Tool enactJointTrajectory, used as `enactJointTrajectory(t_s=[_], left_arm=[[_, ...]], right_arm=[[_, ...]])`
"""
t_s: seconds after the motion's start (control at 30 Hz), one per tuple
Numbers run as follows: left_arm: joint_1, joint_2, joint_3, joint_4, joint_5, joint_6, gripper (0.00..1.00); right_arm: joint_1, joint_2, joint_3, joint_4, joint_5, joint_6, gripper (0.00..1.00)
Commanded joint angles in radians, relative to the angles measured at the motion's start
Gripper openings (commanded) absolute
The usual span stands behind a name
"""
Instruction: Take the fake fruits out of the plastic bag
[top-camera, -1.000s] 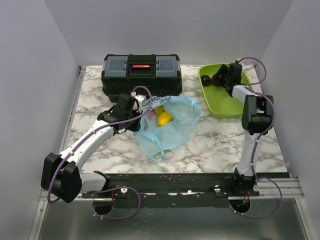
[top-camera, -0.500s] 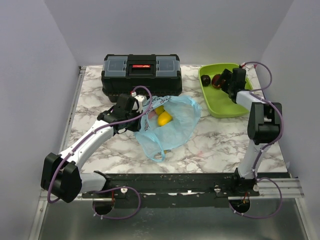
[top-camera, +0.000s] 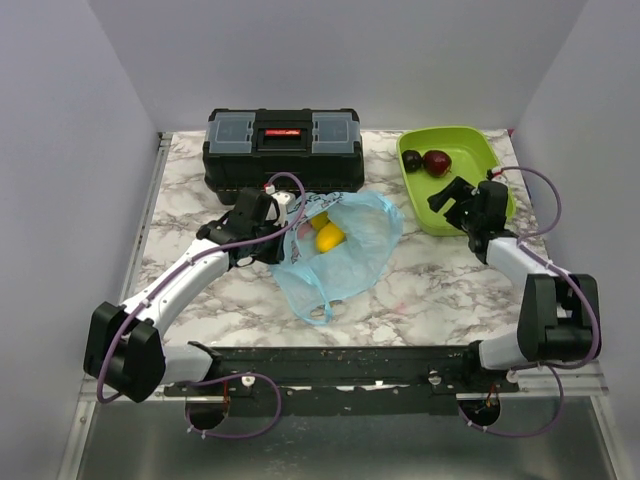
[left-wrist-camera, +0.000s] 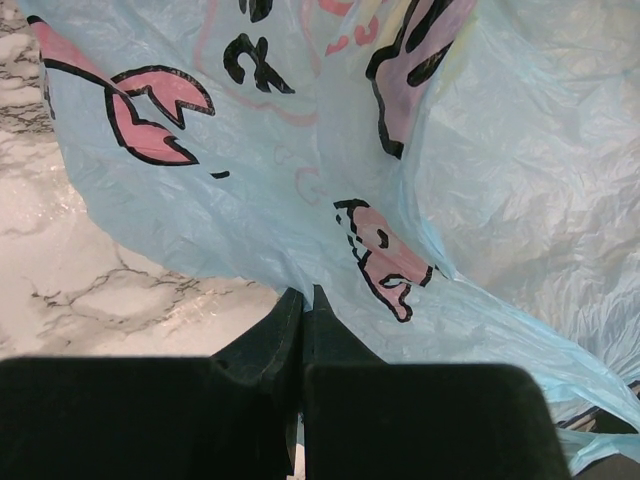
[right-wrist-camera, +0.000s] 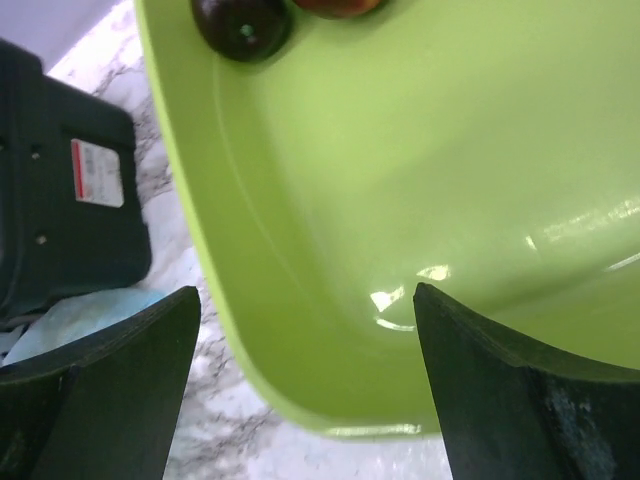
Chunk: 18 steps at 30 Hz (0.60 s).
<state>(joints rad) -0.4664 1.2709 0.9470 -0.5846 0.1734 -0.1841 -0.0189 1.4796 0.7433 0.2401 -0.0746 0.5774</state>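
Observation:
The light-blue plastic bag (top-camera: 345, 262) lies at the table's middle with its mouth lifted on the left. Two yellow fake fruits (top-camera: 328, 237) show inside it. My left gripper (top-camera: 283, 226) is shut on the bag's rim; in the left wrist view its fingertips (left-wrist-camera: 305, 296) are pressed together against the printed film (left-wrist-camera: 300, 150). A dark purple fruit (top-camera: 412, 160) and a dark red fruit (top-camera: 437, 162) lie in the lime-green tray (top-camera: 478, 150). My right gripper (top-camera: 450, 196) hangs open and empty over the tray's near end (right-wrist-camera: 305, 290), well back from the purple fruit (right-wrist-camera: 243, 25).
A black toolbox (top-camera: 282, 148) stands at the back, just behind the bag and left of the tray. The tray's near-left rim (right-wrist-camera: 215, 290) lies below my right fingers. Marble tabletop (top-camera: 440, 280) shows between bag and right arm.
My right gripper has drawn back from the fruits at the tray's far end to its near end, leaving the dark red fruit uncovered. The left arm and bag have not moved.

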Motion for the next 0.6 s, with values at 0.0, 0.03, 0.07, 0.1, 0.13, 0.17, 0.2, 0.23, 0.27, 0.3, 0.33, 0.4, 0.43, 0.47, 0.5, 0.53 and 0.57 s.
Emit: enactJointTrajectory(t_s=[0.0, 0.03, 0.07, 0.1, 0.13, 0.17, 0.2, 0.23, 0.27, 0.3, 0.33, 0.4, 0.43, 0.47, 0.5, 0.53, 0.57], left_arm=[[0.003, 0.014, 0.012, 0.007, 0.056, 0.002, 0.00], [0.003, 0.013, 0.011, 0.009, 0.049, 0.002, 0.00], [0.003, 0.013, 0.011, 0.008, 0.045, 0.003, 0.00], [0.003, 0.014, 0.012, 0.006, 0.045, 0.003, 0.00], [0.003, 0.015, 0.014, 0.005, 0.049, 0.003, 0.00], [0.003, 0.013, 0.015, 0.005, 0.051, 0.003, 0.00], [0.004, 0.011, 0.013, 0.006, 0.048, 0.003, 0.00], [0.003, 0.009, 0.012, 0.006, 0.040, 0.005, 0.00], [0.003, 0.009, 0.010, 0.006, 0.036, 0.005, 0.00], [0.003, 0.011, 0.012, 0.006, 0.039, 0.005, 0.00], [0.003, 0.014, 0.013, 0.006, 0.043, 0.004, 0.00], [0.003, 0.016, 0.013, 0.005, 0.049, 0.003, 0.00], [0.003, 0.016, 0.013, 0.005, 0.048, 0.003, 0.00], [0.003, 0.015, 0.014, 0.005, 0.048, 0.003, 0.00], [0.003, 0.015, 0.013, 0.005, 0.048, 0.003, 0.00], [0.003, 0.013, 0.013, 0.005, 0.046, 0.003, 0.00], [0.003, 0.011, 0.013, 0.005, 0.045, 0.003, 0.00]], right_arm=[[0.004, -0.146, -0.013, -0.078, -0.050, -0.025, 0.90], [0.004, -0.175, 0.012, -0.111, -0.076, -0.034, 0.90], [0.004, -0.198, 0.037, -0.147, -0.101, -0.040, 0.90], [0.006, -0.224, 0.057, -0.163, -0.137, -0.033, 0.90], [0.010, -0.247, 0.067, -0.162, -0.172, -0.017, 0.90], [0.018, -0.274, 0.077, -0.159, -0.203, -0.002, 0.90], [0.053, -0.300, 0.087, -0.160, -0.217, 0.015, 0.90], [0.093, -0.316, 0.102, -0.166, -0.219, 0.027, 0.89], [0.137, -0.333, 0.117, -0.172, -0.206, 0.032, 0.90], [0.200, -0.340, 0.131, -0.177, -0.192, 0.036, 0.90], [0.256, -0.340, 0.154, -0.186, -0.176, 0.037, 0.90], [0.382, -0.331, 0.192, -0.205, -0.137, 0.047, 0.89], [0.452, -0.329, 0.204, -0.203, -0.112, 0.052, 0.89], [0.501, -0.330, 0.210, -0.198, -0.076, 0.056, 0.89], [0.563, -0.328, 0.214, -0.191, -0.051, 0.062, 0.89], [0.614, -0.322, 0.220, -0.185, -0.028, 0.065, 0.89], [0.645, -0.309, 0.228, -0.180, -0.023, 0.070, 0.89]])
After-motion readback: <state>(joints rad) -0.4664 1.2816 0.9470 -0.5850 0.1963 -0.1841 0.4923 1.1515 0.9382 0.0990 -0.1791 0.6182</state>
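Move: The right hand hangs empty and open over the near-left part of the green tray; the big yellow fruit in the bag lies about 35 cm to its left, some 7 cm nearer the base and roughly 7 cm lower. The orange-yellow fruit is about 4 cm left of and 5 cm beyond that one, and the pink fruit some 7 cm left of it and 2 cm farther out. From the left hand, shut on the bag's edge, the big yellow fruit is about 10 cm ahead, 15 cm right and 9 cm down. The empty right hand first climbs almost straight up off the tray, then swings left and somewhat back towards the open bag while still rising, ending some 20 cm farther left and about as much higher, high over the bag's right part. On the way its wrist turns counter-clockwise by about 35 degrees and the fingertips lift, the fingers staying wide open and touching nothing, while the left hand stays put with its fingers still shut on the bag's edge. ##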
